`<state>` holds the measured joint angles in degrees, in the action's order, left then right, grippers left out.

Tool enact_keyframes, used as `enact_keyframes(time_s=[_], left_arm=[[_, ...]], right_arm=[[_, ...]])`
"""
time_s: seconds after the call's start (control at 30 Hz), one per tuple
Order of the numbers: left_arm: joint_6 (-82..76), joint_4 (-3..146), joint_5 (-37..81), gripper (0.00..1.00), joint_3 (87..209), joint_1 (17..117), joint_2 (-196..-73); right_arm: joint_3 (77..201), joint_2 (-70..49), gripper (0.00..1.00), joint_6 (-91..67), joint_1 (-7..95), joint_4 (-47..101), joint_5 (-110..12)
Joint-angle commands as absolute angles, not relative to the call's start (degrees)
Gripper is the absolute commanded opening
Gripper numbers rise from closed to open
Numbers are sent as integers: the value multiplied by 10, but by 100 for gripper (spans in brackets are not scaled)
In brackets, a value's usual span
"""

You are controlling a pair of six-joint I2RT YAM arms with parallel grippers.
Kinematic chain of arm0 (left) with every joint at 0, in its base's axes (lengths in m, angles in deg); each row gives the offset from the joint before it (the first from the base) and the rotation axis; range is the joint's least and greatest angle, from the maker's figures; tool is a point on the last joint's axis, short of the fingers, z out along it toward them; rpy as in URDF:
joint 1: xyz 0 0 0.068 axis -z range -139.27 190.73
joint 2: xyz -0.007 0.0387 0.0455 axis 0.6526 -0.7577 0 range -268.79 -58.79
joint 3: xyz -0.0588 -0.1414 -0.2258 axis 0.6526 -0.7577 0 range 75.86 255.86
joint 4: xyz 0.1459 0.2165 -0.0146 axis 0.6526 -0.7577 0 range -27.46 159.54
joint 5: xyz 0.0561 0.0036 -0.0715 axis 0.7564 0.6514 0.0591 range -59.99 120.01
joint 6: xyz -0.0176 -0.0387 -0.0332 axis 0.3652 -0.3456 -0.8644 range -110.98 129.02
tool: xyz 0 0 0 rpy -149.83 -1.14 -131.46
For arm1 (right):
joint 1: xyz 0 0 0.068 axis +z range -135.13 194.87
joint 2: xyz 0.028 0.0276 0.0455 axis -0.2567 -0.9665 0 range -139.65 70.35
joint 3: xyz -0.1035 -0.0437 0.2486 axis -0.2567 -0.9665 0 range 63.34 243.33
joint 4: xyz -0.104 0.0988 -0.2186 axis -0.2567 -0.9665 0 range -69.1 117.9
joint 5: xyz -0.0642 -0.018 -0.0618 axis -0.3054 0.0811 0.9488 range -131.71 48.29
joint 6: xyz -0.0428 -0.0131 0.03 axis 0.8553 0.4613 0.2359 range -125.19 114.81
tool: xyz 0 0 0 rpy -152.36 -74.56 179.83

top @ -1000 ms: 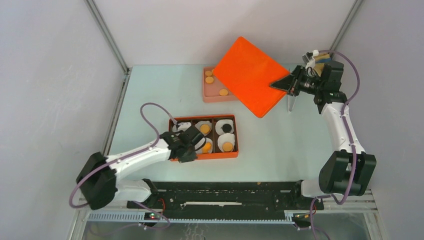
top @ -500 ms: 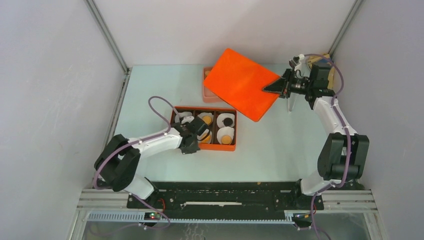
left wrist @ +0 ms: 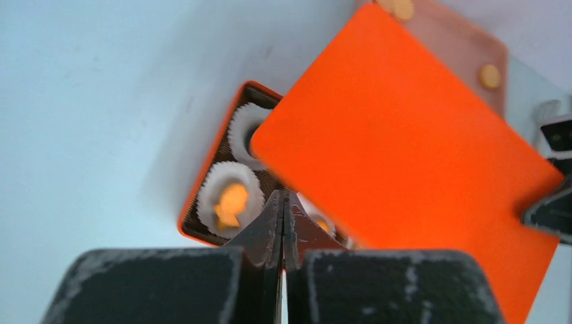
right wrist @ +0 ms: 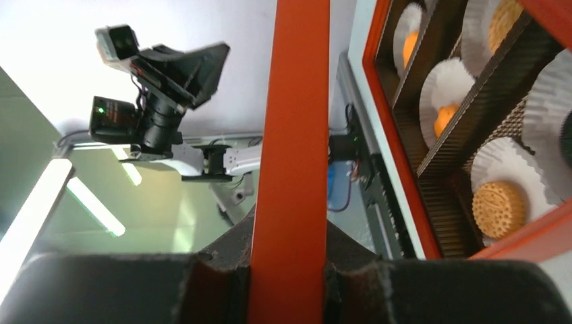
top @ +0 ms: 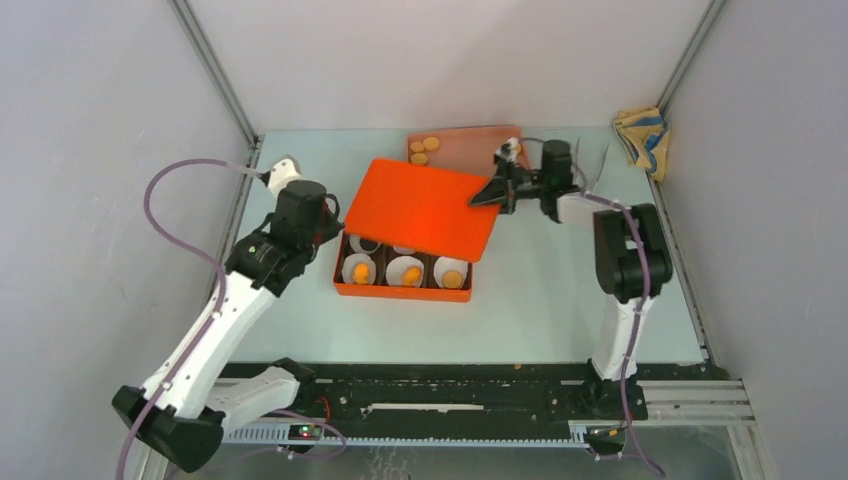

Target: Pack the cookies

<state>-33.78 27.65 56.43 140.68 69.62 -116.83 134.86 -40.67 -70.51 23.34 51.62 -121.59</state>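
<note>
An orange box (top: pixel 404 291) holds white paper cups with orange cookies (top: pixel 409 273) in them. My right gripper (top: pixel 484 198) is shut on the right edge of the flat orange lid (top: pixel 420 206), which hangs tilted over the back half of the box. In the right wrist view the lid (right wrist: pixel 290 135) runs edge-on between the jaws, with cookies (right wrist: pixel 498 209) in cups beside it. More cookies (top: pixel 425 148) lie on a pink tray (top: pixel 470 139) behind. My left gripper (left wrist: pixel 283 202) is shut and holds nothing, raised just left of the box (left wrist: pixel 217 162).
A folded yellow and blue cloth (top: pixel 640 140) lies at the back right corner. A thin metal tool (top: pixel 600 165) stands near the right arm. Grey walls close in the table on both sides.
The right arm swept the lid left and down until it hangs over the box. The left arm drew back from the box's front and rose to its left.
</note>
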Motion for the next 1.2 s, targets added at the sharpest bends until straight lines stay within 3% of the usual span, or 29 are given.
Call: enact_keyframes(time_s=[0.0, 0.17, 0.43, 0.5, 0.63, 0.7, 1.03, 1.17], left_arm=[[-287, 324, 600, 0, 1409, 667, -1227], [-270, 359, 624, 0, 1398, 667, -1250], [-262, 369, 633, 0, 1368, 661, -1256], [-261, 375, 633, 0, 1360, 660, -1258], [-261, 384, 628, 0, 1352, 660, -1272], [-261, 391, 621, 0, 1352, 659, -1280], [-258, 403, 614, 0, 1338, 659, -1288], [-259, 407, 604, 0, 1338, 659, -1296]], right_arm=[[1404, -462, 0, -837, 284, 690, -1268], [1493, -527, 0, -838, 317, 666, -1283], [1552, -571, 0, -711, 336, 472, -1301], [1576, -572, 0, -552, 336, 291, -1301], [1750, -647, 0, -101, 341, -286, -1293], [1805, -688, 0, -12, 344, -413, -1301], [1759, -688, 0, -6, 346, -413, -1275], [1680, -640, 0, -103, 344, -272, -1247]])
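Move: The box with the filled cups has its middle about 15 cm left of the right hand, 5 cm back and 18 cm down. Its near-right round cookie is some 5 cm left, 7 cm back and 19 cm down; the pink tray is about 15 cm ahead, 1 cm left. From the left hand, the box's middle is about 9 cm right, 3 cm ahead and 22 cm below; the lid's middle is roughly 14 cm right, 6 cm ahead, 6 cm below. The red lid, still pinched at its right edge, is carried left by the right hand over the box with a shallow dip and rise, then lowered and drawn slightly back, some 10 cm down overall, turning about 20 degrees counter-clockwise. The left hand, fingers kept shut, goes forward and down about 7 cm towards the lid's left part. ##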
